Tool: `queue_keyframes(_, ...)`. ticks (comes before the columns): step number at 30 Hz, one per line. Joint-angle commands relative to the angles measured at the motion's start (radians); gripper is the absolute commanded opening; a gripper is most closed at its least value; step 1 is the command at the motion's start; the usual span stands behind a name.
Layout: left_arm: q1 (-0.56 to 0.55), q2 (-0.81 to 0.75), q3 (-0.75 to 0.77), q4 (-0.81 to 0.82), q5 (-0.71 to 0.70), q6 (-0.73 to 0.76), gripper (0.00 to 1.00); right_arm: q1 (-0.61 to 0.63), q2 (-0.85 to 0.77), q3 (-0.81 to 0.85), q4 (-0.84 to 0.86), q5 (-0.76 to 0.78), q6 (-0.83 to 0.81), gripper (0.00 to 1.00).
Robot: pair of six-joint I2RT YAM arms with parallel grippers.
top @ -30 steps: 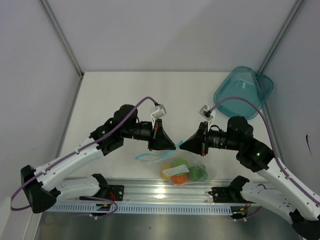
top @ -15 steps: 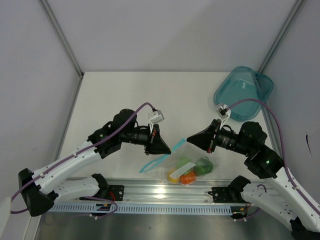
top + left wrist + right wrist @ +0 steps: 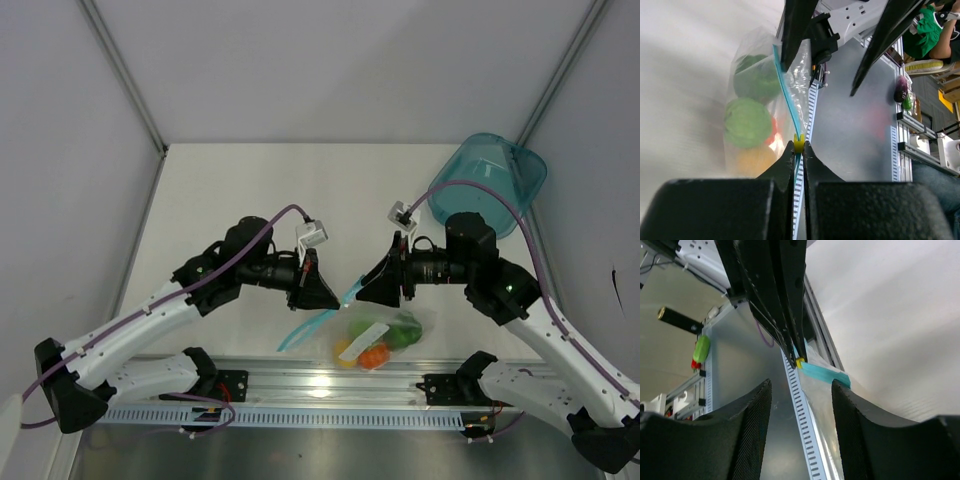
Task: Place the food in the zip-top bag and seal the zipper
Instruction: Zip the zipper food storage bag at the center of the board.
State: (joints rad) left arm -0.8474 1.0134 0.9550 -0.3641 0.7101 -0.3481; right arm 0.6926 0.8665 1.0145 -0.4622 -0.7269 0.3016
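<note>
The clear zip-top bag [image 3: 425, 322] hangs from my left gripper near the table's front edge. The food is inside it: light green [image 3: 746, 122], dark green [image 3: 756, 77], yellow [image 3: 752, 161] and orange-red [image 3: 372, 355] pieces. The teal zipper [image 3: 310, 327] runs from the bag's mouth toward the left. My left gripper [image 3: 336, 293] is shut on the zipper at its small yellow slider [image 3: 798, 144]. My right gripper [image 3: 362, 291] stands open just right of it. In the right wrist view its fingers [image 3: 756, 420] straddle the strip [image 3: 822, 374] without touching.
A translucent teal bowl [image 3: 487, 185] rests tilted at the back right corner. A metal rail [image 3: 330, 385] runs along the near edge just below the bag. White walls close in the table on the left, back and right.
My right gripper, shut a second ago, drew off to the right, came back beside the left gripper's tip and now stands open. The bag and zipper shifted slightly right.
</note>
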Motion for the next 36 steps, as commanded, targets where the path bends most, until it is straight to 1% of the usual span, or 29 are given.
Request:
queue_keyframes(1,0.010,0.001,0.089,-0.013,0.017,0.032,0.01,-0.002,0.032,0.062,-0.058,-0.094,-0.082,0.54)
queue_keyframes(7,0.010,0.004,0.113,-0.025,0.019,0.035,0.00,-0.011,0.020,0.148,-0.118,-0.016,-0.121,0.56)
queue_keyframes(12,0.010,0.011,0.145,-0.056,0.022,0.050,0.01,-0.034,0.023,0.202,-0.182,0.118,-0.124,0.62)
queue_keyframes(15,0.010,0.016,0.152,-0.088,0.009,0.067,0.01,-0.050,0.014,0.205,-0.197,0.214,-0.108,0.74)
queue_keyframes(16,0.010,0.024,0.169,-0.098,0.009,0.070,0.01,-0.051,0.009,0.203,-0.208,0.236,-0.099,0.87)
queue_keyframes(17,0.010,0.031,0.175,-0.119,0.014,0.073,0.00,-0.053,-0.003,0.197,-0.211,0.276,-0.095,0.94)
queue_keyframes(18,0.010,0.037,0.191,-0.128,0.022,0.080,0.01,-0.054,-0.012,0.191,-0.213,0.291,-0.090,0.99)
queue_keyframes(19,0.010,0.045,0.203,-0.139,0.028,0.083,0.01,-0.054,-0.021,0.179,-0.210,0.296,-0.087,0.99)
queue_keyframes(22,0.008,0.065,0.229,-0.171,0.038,0.095,0.01,-0.059,-0.046,0.151,-0.211,0.261,-0.097,0.99)
queue_keyframes(23,0.008,0.073,0.234,-0.176,0.042,0.100,0.01,-0.061,-0.046,0.138,-0.211,0.232,-0.101,0.99)
queue_keyframes(24,0.008,0.076,0.237,-0.182,0.046,0.100,0.01,-0.062,-0.044,0.130,-0.208,0.166,-0.101,0.99)
queue_keyframes(26,0.008,0.079,0.229,-0.179,0.052,0.097,0.01,-0.064,-0.035,0.116,-0.197,0.110,-0.098,0.99)
queue_keyframes(29,0.007,0.077,0.217,-0.161,0.058,0.084,0.00,-0.062,-0.009,0.095,-0.199,0.078,-0.093,0.99)
queue_keyframes(32,0.004,0.076,0.205,-0.138,0.068,0.067,0.01,-0.065,0.006,0.070,-0.170,0.026,-0.087,0.99)
queue_keyframes(36,0.004,0.077,0.211,-0.147,0.071,0.070,0.01,-0.064,0.015,0.049,-0.101,-0.054,-0.075,0.99)
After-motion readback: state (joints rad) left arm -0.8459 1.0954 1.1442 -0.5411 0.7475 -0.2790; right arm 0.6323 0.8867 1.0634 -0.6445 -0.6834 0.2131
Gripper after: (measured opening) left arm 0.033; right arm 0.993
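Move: The zip's near-hand end stands close to the half-open right fingers, about 2 cm ahead of their midpoint and 1 cm lower, by one fingertip. From that hand the yellow slider is some 5 cm left, 3 cm back and 4 cm lower, and the bagged food roughly 8 cm back, 5 cm right and 18 cm below. From the left hand, already gripping the slider, the zip's end lies about 5 cm ahead, 5 cm right and 3 cm higher. One right fingertip, beside the blue zip at its end, comes clear of it as the fingers spread wide. The right hand swings up, forward and right by 3 to 4 cm each, then drops about 5 cm while coming back and a little left, bringing its open fingers around the zip's end. The left hand keeps its pinch on the yellow slider and lifts it about 2.5 cm. ##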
